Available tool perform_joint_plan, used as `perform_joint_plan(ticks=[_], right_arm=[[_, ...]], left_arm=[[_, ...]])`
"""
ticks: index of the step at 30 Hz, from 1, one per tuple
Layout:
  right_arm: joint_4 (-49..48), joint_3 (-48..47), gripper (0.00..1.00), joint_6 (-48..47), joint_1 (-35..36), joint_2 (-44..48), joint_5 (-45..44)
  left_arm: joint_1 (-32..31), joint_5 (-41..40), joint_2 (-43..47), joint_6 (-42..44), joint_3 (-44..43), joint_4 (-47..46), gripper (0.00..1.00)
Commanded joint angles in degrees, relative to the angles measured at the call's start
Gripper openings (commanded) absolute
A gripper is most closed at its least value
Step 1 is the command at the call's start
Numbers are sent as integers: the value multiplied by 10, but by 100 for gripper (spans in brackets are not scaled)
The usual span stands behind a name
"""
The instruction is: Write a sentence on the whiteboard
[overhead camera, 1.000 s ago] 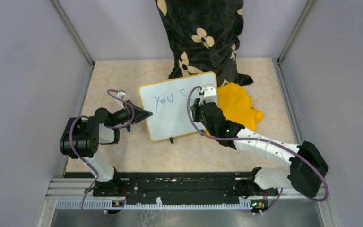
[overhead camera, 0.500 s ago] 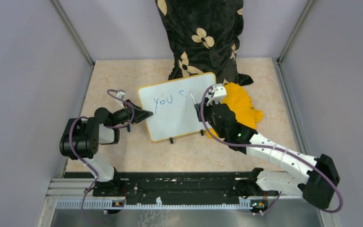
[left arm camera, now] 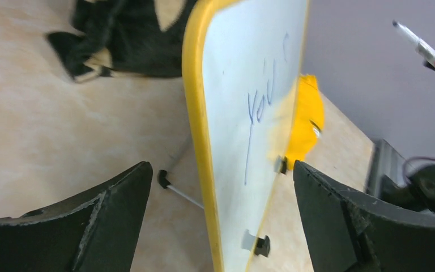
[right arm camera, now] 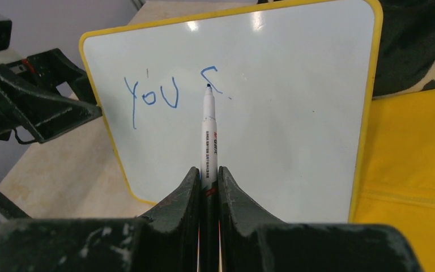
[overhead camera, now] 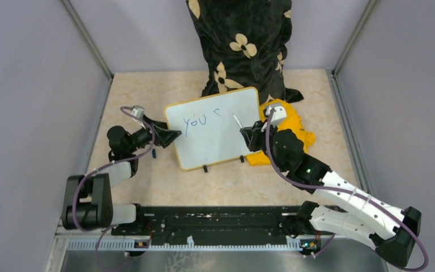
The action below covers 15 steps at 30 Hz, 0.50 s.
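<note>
The whiteboard stands tilted on the table, yellow-framed, with the sentence reading "you c" in blue. My left gripper is open at the board's left edge. In the left wrist view that edge runs between the wide-apart fingers without touching them. My right gripper is shut on a white marker to the right of the writing. In the right wrist view the marker points at the "c". Its tip hangs clear of the board.
A black flowered cloth is heaped at the back wall behind the board. A yellow cloth lies to the board's right, under my right arm. Small black clips sit on the board's lower edge. Grey walls enclose the table.
My left gripper has opened and let go of the board's left edge, and its arm has shifted. My right arm has drawn back to the right, lifting the marker off the board.
</note>
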State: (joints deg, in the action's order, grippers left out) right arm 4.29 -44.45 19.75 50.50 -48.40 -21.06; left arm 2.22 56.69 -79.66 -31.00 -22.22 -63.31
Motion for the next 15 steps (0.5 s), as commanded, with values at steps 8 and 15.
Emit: perform_joint_plan(ticks=[8, 15], right_arm=[[46, -46, 0, -19, -1, 48, 150], [50, -81, 0, -24, -2, 43, 280]], left_arm=[[-28, -582, 341, 123, -134, 605, 99], [-54, -330, 401, -26, -127, 496, 99]])
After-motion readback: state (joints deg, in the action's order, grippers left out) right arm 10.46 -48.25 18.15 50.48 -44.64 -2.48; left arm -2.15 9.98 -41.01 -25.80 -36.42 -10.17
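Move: Ahead and to the left of the pen-holding right hand, the whiteboard's middle lies about 10 cm forward, 9 cm left and 14 cm below; the last letter is some 14 cm ahead, 8 cm left and 10 cm down. The yellow cloth is roughly 15 cm ahead, 19 cm right. From the open left hand, the board's middle is about 16 cm right, 2 cm ahead and slightly lower; the pen cap lies some 8 cm left, 2 cm back, 17 cm down. Backing off from the whiteboard by about 5 cm, the right hand drifts left, rises late and turns counter-clockwise some 20 degrees, keeping its grip on the pen with the tip clear of the board. The already open left hand climbs about 13 cm and swings about 9 cm left, away from the board's left edge, turning counter-clockwise some 45 degrees. ##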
